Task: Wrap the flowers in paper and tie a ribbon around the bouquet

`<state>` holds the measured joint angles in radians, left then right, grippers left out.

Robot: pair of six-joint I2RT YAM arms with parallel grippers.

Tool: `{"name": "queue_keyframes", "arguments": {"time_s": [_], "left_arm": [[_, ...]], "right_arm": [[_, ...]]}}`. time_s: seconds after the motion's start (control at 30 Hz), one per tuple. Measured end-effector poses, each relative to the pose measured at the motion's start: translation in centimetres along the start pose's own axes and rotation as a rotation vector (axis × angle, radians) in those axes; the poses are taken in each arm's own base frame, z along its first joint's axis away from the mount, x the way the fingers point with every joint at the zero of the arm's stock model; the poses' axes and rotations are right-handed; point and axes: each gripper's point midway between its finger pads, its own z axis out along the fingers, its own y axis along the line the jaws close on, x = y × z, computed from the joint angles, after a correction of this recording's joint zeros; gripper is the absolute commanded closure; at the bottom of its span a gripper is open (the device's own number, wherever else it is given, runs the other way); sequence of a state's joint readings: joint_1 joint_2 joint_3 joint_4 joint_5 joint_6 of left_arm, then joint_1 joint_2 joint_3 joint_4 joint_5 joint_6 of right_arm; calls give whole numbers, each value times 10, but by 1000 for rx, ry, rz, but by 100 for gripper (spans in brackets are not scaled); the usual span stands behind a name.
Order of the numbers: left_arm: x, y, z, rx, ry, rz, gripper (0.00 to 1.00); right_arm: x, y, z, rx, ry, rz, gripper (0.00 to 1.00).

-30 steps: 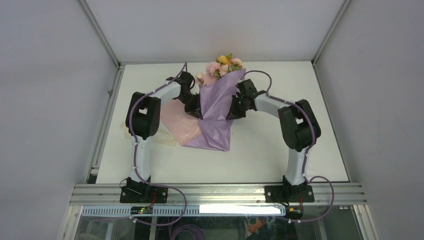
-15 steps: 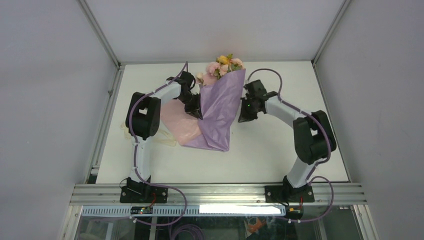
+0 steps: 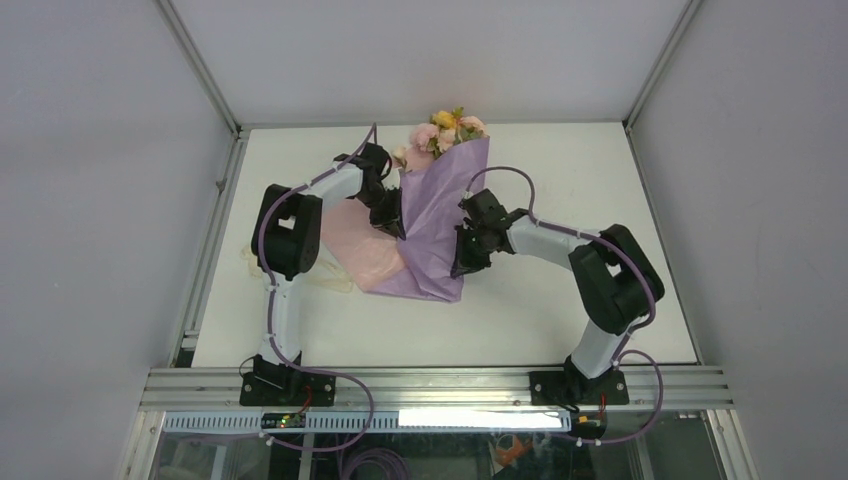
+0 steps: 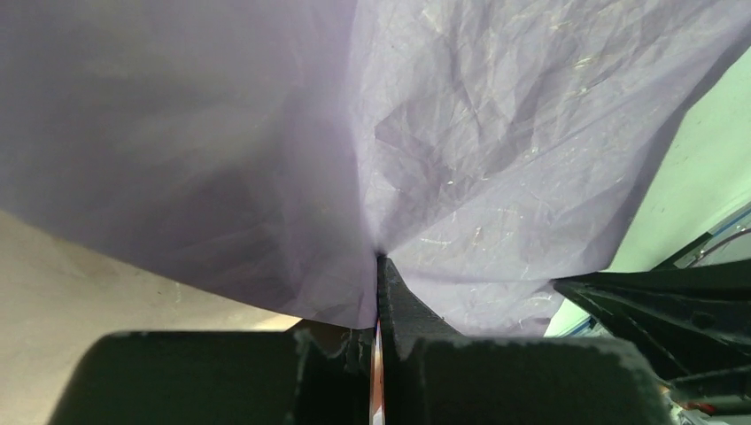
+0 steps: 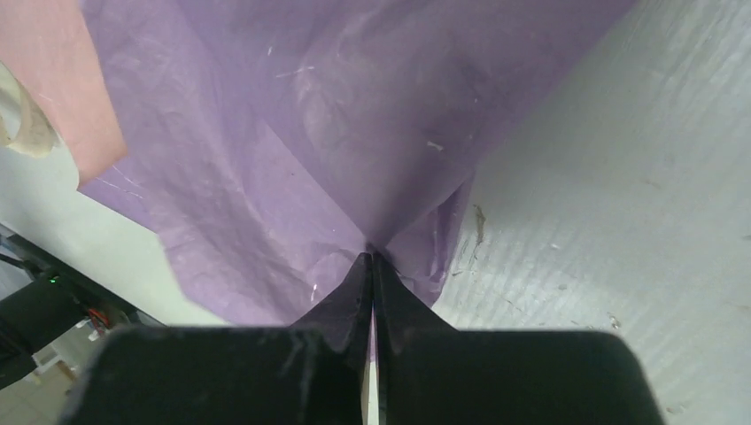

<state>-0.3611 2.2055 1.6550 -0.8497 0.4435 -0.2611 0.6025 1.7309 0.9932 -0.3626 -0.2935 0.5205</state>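
Observation:
The paper (image 3: 435, 215) stands folded into a lilac cone around the flowers (image 3: 447, 129), whose yellow and pink blooms stick out at the far end; this is the bouquet. A pink flap of the paper (image 3: 355, 248) lies flat to the left. My left gripper (image 3: 398, 225) is shut on a fold at the cone's left side, and the sheet gathers at its tips (image 4: 379, 258). At the cone's lower right edge my right gripper (image 3: 457, 268) is shut, its closed tips (image 5: 370, 254) pressed into the lilac paper (image 5: 354, 133). The cream ribbon (image 3: 330, 283) lies under the left arm.
The white table (image 3: 560, 300) is framed by aluminium rails, with grey walls close on both sides. A bit of cream ribbon (image 5: 19, 119) shows beside the pink flap in the right wrist view. Purple cables loop off both arms.
My right arm swung out away from the cone, then came back in lower down, against its lower right edge, jaws shut throughout. The left arm and its hold have not moved.

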Motion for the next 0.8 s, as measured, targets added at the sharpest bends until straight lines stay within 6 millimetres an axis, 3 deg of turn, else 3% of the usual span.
{"name": "queue_keyframes", "arguments": {"time_s": [0.17, 0.33, 0.43, 0.5, 0.63, 0.8], "left_arm": [[1, -1, 0, -5, 0, 6, 100], [1, -1, 1, -6, 0, 7, 100], [1, -1, 0, -7, 0, 9, 99], [1, -1, 0, -8, 0, 17, 91], [-2, 1, -7, -34, 0, 50, 54], [-16, -3, -30, -41, -28, 120, 15]], "right_arm": [[-15, 11, -17, 49, -12, -60, 100], [-52, 72, -28, -89, -135, -101, 100], [-62, 93, -17, -153, -154, -75, 100], [-68, 96, 7, -175, -142, -31, 100], [-54, 75, 64, -146, -44, 81, 100], [-54, 79, 69, -199, -41, 134, 100]]}}
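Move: The purple paper's left edge, where the right hand is to press, lies about 5 cm ahead and 10 cm left of that hand, 1 cm lower, and some 4 cm back and 1 cm right of the left fingertips pinning the paper. From the right hand, the exposed pink paper's middle is roughly 22 cm left and 7 cm ahead, and the cream ribbon about 27 cm left and level with it. With its fingers kept shut, the right hand lifts off the purple paper's lower right part, arcs left and forward over it to about 7 cm up, then comes down on the left edge just behind the left fingertips, some 10 cm farther left and 5 cm farther forward, its fingers leaning a little more to the left. The left hand keeps the paper pinned with shut fingertips until the right is down, then opens to about two-thirds and rises about 3 cm, easing slightly forward and left, off the edge. ##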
